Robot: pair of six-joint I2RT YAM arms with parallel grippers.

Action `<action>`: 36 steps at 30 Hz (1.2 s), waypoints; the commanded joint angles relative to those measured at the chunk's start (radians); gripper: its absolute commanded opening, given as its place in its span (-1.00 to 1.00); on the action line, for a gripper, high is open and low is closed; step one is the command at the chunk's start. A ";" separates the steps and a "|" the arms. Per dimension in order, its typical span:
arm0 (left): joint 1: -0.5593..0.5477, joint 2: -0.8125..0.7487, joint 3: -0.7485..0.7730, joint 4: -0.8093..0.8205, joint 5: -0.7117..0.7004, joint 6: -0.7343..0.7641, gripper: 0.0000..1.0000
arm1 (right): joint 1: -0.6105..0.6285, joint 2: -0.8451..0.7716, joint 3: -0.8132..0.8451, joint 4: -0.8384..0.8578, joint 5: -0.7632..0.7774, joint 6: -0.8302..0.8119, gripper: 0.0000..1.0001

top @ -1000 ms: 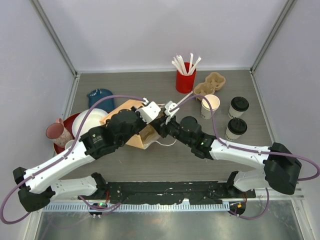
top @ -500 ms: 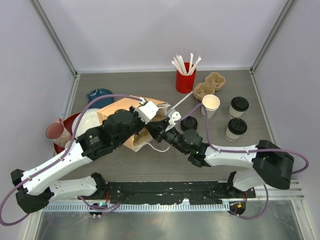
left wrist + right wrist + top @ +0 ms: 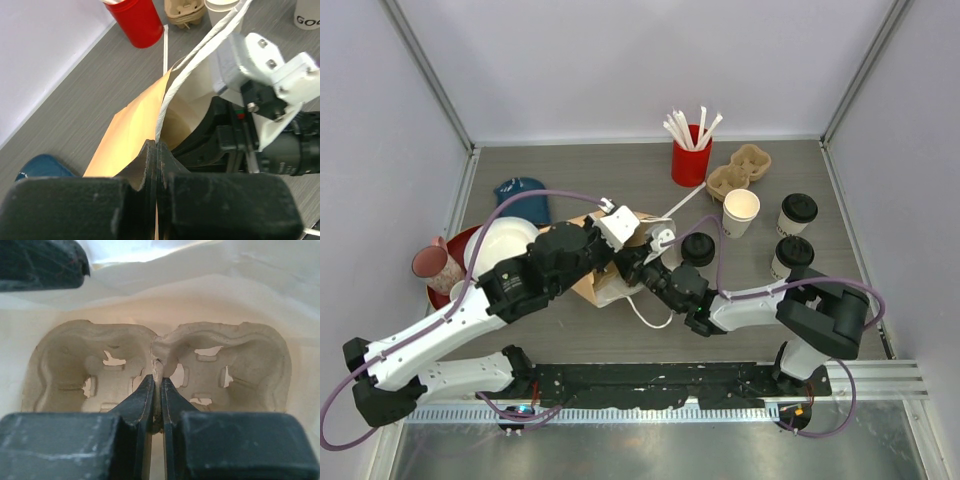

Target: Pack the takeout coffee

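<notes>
The takeout coffee, two white cups with black lids (image 3: 798,212) (image 3: 790,256), stands at the right of the table, away from both grippers. A brown paper bag (image 3: 588,290) lies on its side mid-table. My left gripper (image 3: 157,146) is shut on the bag's white cord handle (image 3: 175,85) at the rim, keeping the mouth open. Inside the bag, my right gripper (image 3: 157,380) is shut on the middle ridge of a pulp cup carrier (image 3: 90,365). In the top view the right gripper's fingers are hidden in the bag.
A lidless white cup (image 3: 740,212), a stack of black lids (image 3: 698,248), a second pulp carrier (image 3: 740,168) and a red cup of stirrers (image 3: 690,160) stand behind the bag. Left are a blue object (image 3: 520,195), a white plate (image 3: 500,245) and a pink cup (image 3: 432,265).
My right arm has pushed left and nearer, carrying the cup carrier deeper into the bag. The bag has shifted toward the near edge. The left gripper keeps its hold.
</notes>
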 commanded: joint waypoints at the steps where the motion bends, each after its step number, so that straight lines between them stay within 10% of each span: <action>1: -0.009 -0.019 0.012 0.105 0.060 -0.033 -1.00 | 0.008 0.041 0.071 0.148 0.066 -0.033 -0.98; 21: -0.008 -0.035 -0.215 0.101 -0.092 0.158 -1.00 | -0.004 0.291 0.071 0.173 0.138 -0.015 -0.98; 26: -0.008 -0.007 -0.224 0.064 -0.140 0.168 -0.59 | 0.002 0.360 0.093 0.220 0.143 0.019 -0.98; 30: -0.008 -0.001 -0.262 0.062 -0.193 0.200 0.13 | 0.002 0.395 0.131 0.219 0.123 0.019 -0.98; 36: -0.008 -0.009 -0.341 0.042 -0.247 0.217 0.44 | 0.002 0.404 0.131 0.232 0.115 0.040 -0.98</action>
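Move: Already gripping the cup carrier inside the bag mouth, the right hand has the bag's middle some 3 cm ahead, 5 cm to its left and 8 cm below. The left hand still pinches the bag's handle; from it the bag's middle lies about 4 cm ahead, 5 cm left and 15 cm down. Counted from the left hand at table level, the black lids stand roughly 17 cm right and 8 cm ahead, and the white plate some 30 cm left and 8 cm ahead. Sinking together with the bag, the right hand first eases forward some 3 cm, then lowers the still-gripped carrier about 10 cm, its fingers ending under the bag's upper panel. The left hand barely stirs at first, then drops about 11 cm and shifts 5 cm left, rolling some 25 degrees as its fingers open wide and let go of the handle. ##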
